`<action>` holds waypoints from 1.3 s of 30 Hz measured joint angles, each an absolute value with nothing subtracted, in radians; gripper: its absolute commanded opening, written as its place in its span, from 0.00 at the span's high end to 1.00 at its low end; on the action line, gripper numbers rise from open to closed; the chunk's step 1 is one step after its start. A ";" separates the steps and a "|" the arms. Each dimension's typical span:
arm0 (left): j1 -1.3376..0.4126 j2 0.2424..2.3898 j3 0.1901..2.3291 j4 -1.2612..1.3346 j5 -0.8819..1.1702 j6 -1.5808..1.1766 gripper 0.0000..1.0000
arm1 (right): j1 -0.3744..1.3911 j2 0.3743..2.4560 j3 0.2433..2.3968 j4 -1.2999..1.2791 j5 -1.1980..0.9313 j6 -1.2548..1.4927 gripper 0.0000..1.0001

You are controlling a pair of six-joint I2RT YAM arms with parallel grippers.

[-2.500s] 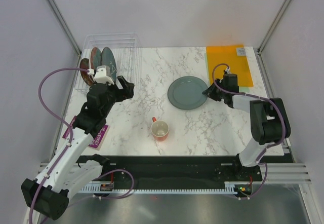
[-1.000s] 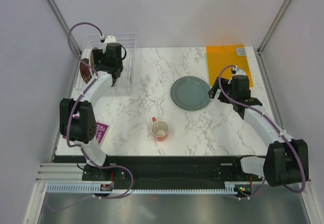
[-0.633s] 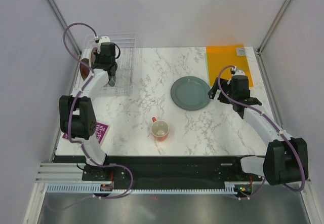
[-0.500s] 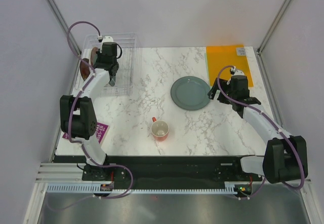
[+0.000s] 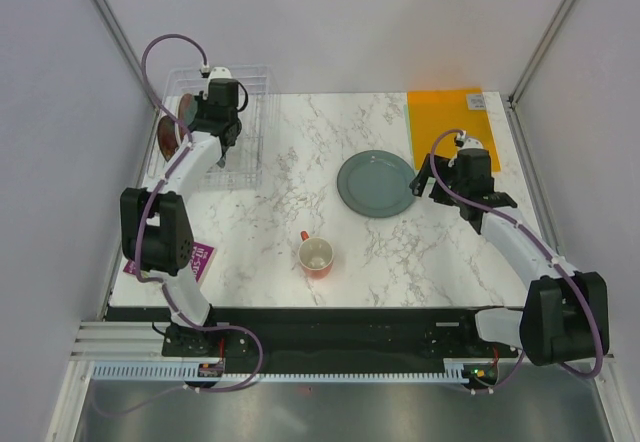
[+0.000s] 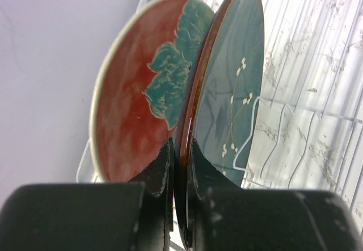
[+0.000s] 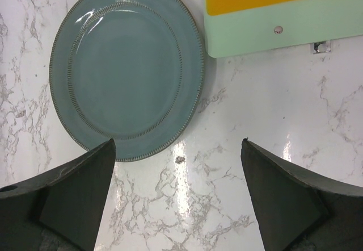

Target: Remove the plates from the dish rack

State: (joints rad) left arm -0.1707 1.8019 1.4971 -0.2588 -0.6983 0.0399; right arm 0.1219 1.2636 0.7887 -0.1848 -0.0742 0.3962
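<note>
The clear dish rack [image 5: 252, 74] stands at the far left, its wire grid [image 6: 309, 86] in the left wrist view. My left gripper [image 5: 222, 148] reaches into it and is shut [image 6: 180, 161] on the rim of the upright dark teal plate [image 6: 232, 86]. A red floral plate [image 6: 133, 103] stands just behind it, and red plates [image 5: 166, 136] also show from above. The grey-green plate [image 5: 374, 183] lies flat on the marble table [image 7: 127, 69]. My right gripper [image 5: 442, 186] hovers open and empty [image 7: 177, 144] just right of that plate.
A small red mug [image 5: 316, 255] stands upright at the table's middle front. A flat orange sheet [image 5: 450, 122] lies at the far right on a pale green sheet [image 7: 266, 26]. A purple card [image 5: 197, 262] lies near the left front edge.
My left arm has swung from over the table into the rack and closed on the dark teal plate. My right gripper has drawn back slightly from the grey-green plate, which stays put.
</note>
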 measured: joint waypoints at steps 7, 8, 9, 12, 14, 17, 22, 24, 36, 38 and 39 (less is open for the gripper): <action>-0.208 1.786 1.556 -0.261 -0.764 0.108 0.98 | 0.122 1.229 0.789 -0.204 -0.075 0.396 0.02; -0.213 1.777 1.560 -0.261 -0.772 0.122 0.98 | 0.121 1.224 0.789 -0.207 -0.075 0.396 0.02; -0.220 1.765 1.561 -0.261 -0.780 0.133 0.98 | 0.122 1.218 0.789 -0.208 -0.075 0.396 0.02; -0.239 1.708 1.565 -0.285 -0.788 0.148 0.98 | 0.123 1.196 0.789 -0.218 -0.075 0.396 0.02; -0.249 1.659 1.579 -0.341 -0.748 0.133 0.98 | 0.131 1.189 0.802 -0.235 -0.070 0.394 0.02; -0.269 1.561 1.608 -0.443 -0.645 0.069 0.98 | 0.155 1.205 0.844 -0.256 -0.067 0.387 0.03; -0.289 1.377 1.602 -0.544 -0.414 -0.092 0.98 | 0.203 1.214 0.888 -0.231 -0.132 0.396 0.02; -0.290 1.297 1.551 -0.539 -0.306 -0.175 0.98 | 0.216 1.211 0.887 -0.195 -0.184 0.417 0.04; -0.294 1.177 1.036 -0.270 0.263 -0.581 0.98 | 0.331 1.207 0.875 0.066 -0.373 0.557 0.04; -0.296 1.179 0.987 -0.220 0.321 -0.630 0.98 | 0.340 1.213 0.857 0.112 -0.387 0.580 0.04; -0.297 1.179 0.973 -0.196 0.340 -0.651 0.98 | 0.342 1.218 0.850 0.126 -0.390 0.589 0.04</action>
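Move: The left hand already grips a dark teal plate by its rim in the rack, with the red patterned plate about 6 cm to the left and 3 cm ahead, 7 cm lower. The empty, open right gripper is some 57 cm to the right, 15 cm back and 8 cm lower; the lying plate is about 45 cm right, 7 back and 21 below, the mug 28 right, 30 back and 16 below. From the right hand, the gripped plate's middle is roughly 58 cm left, 20 ahead and 4 above. Keeping the plate pinched, the left hand first lifts straight up out of the rack, then swings back and to the right, cresting some 17 cm up and sinking again to finish about 22 cm right, 17 cm back and only a little higher than it began, while the wrist rolls its left side down by some 65 degrees and turns clockwise, so that the plate's free edge points at the right gripper. The right hand, fingers staying wide open, comes to meet it about 14 cm to the left and 12 cm up, turning counter-clockwise and tilting its fingertips up, and ends close by that free edge without closing on it. ##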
